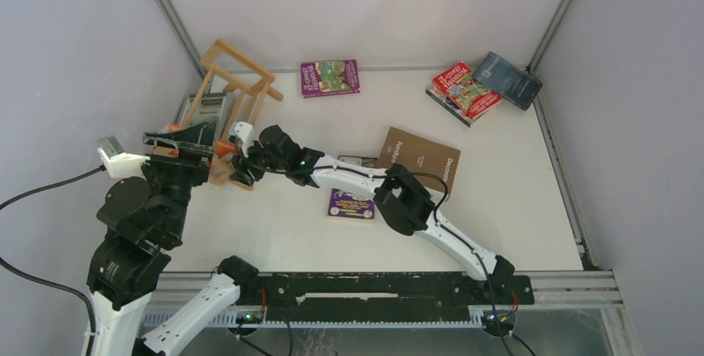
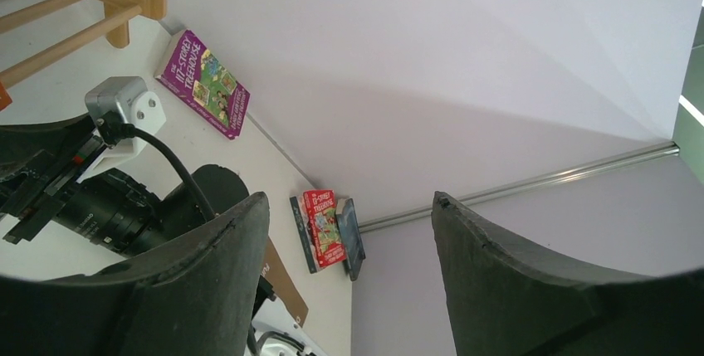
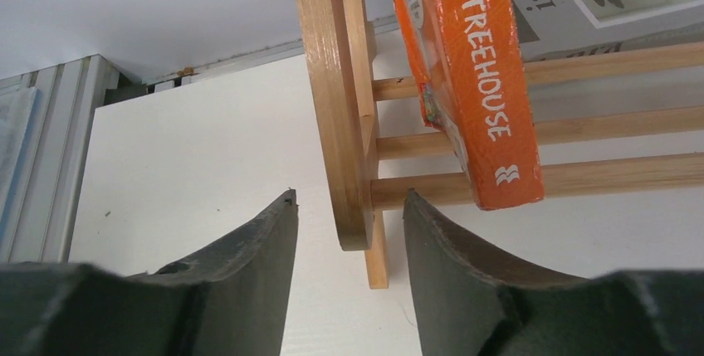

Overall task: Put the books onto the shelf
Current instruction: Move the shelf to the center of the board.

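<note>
The light wooden shelf [image 1: 237, 82] lies tilted at the far left, with a grey-white book [image 1: 207, 111] and an orange book [image 3: 477, 65] resting in it. My right gripper [image 3: 349, 198] is open, its fingers on either side of the shelf's side post [image 3: 328, 82] with a gap on the left. My left gripper [image 2: 349, 200] is open and empty, held up beside the shelf [image 1: 195, 136]. On the table lie a purple book [image 1: 330, 78], a red book [image 1: 465, 90], a dark blue book [image 1: 508, 80], a brown book [image 1: 419, 161], and a small purple one [image 1: 351, 204] under the right arm.
Grey walls close in the table on the left, back and right. The right arm [image 1: 365, 178] stretches across the middle toward the shelf. A metal rail [image 1: 374, 290] runs along the near edge.
</note>
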Robot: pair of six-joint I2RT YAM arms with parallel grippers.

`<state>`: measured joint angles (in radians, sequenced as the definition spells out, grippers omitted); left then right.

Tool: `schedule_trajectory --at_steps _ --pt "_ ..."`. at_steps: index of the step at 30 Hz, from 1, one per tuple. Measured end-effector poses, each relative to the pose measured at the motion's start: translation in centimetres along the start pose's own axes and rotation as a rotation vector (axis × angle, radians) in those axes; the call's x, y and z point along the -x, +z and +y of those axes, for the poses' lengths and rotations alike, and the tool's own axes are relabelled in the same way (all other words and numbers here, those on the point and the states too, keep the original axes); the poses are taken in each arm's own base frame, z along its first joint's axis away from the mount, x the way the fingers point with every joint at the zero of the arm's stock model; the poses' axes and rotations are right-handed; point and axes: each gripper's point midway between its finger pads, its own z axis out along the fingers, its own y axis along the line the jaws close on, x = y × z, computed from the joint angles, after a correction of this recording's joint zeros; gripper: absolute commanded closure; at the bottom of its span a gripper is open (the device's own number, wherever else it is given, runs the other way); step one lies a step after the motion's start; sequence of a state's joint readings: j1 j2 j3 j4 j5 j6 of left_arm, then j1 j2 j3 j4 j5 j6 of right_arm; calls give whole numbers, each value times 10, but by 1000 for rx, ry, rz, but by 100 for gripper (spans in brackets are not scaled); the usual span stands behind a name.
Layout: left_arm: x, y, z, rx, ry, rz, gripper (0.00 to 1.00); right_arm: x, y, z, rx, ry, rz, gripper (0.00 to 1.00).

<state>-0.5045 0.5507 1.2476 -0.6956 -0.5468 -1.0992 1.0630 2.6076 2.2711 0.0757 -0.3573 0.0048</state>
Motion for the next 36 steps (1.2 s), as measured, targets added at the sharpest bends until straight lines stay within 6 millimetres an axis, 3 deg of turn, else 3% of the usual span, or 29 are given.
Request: schedule_trajectory --at_steps 5,10,23,36 --pt "1 0 -1 -5 -5 -3 24 -1 2 1 5 -19 1 77" --pt "1 1 -3 -12 -14 -9 24 1 4 0 13 -59 -5 99" --pt "-3 6 7 19 -51 -23 24 -3 -2 -10 3 -117 -22 100" --pt "0 13 17 67 -68 -66 24 -12 -50 -22 -24 -96 9 100"
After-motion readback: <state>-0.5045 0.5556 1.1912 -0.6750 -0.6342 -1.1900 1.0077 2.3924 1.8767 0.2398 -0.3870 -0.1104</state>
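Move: The tip of the shelf's near end post lies practically between the right hand's open fingers, only about 1 cm to their left and level with them. From that hand the orange book on the shelf is about 8 cm ahead and 9 cm to the left at much the same height, and the grey book some 18 cm ahead, 12 cm left. The purple puzzle book lies roughly 27 cm to the right, level with the hand but some 11 cm lower. From the left hand, the post tip is about 10 cm ahead and 30 cm below, neither left nor right. Staying almost in place with its fingers pointing left, the right hand closes from a bit over half open to nearly shut and pinches the tip of the shelf's near end post, rolling about 5 degrees as it does. Keeping that hold, it then draws the post about 5 cm to the right, towards the middle of the table and the purple puzzle book, picking up speed after a slow start, with barely a centimetre of forward drift and no lift. ##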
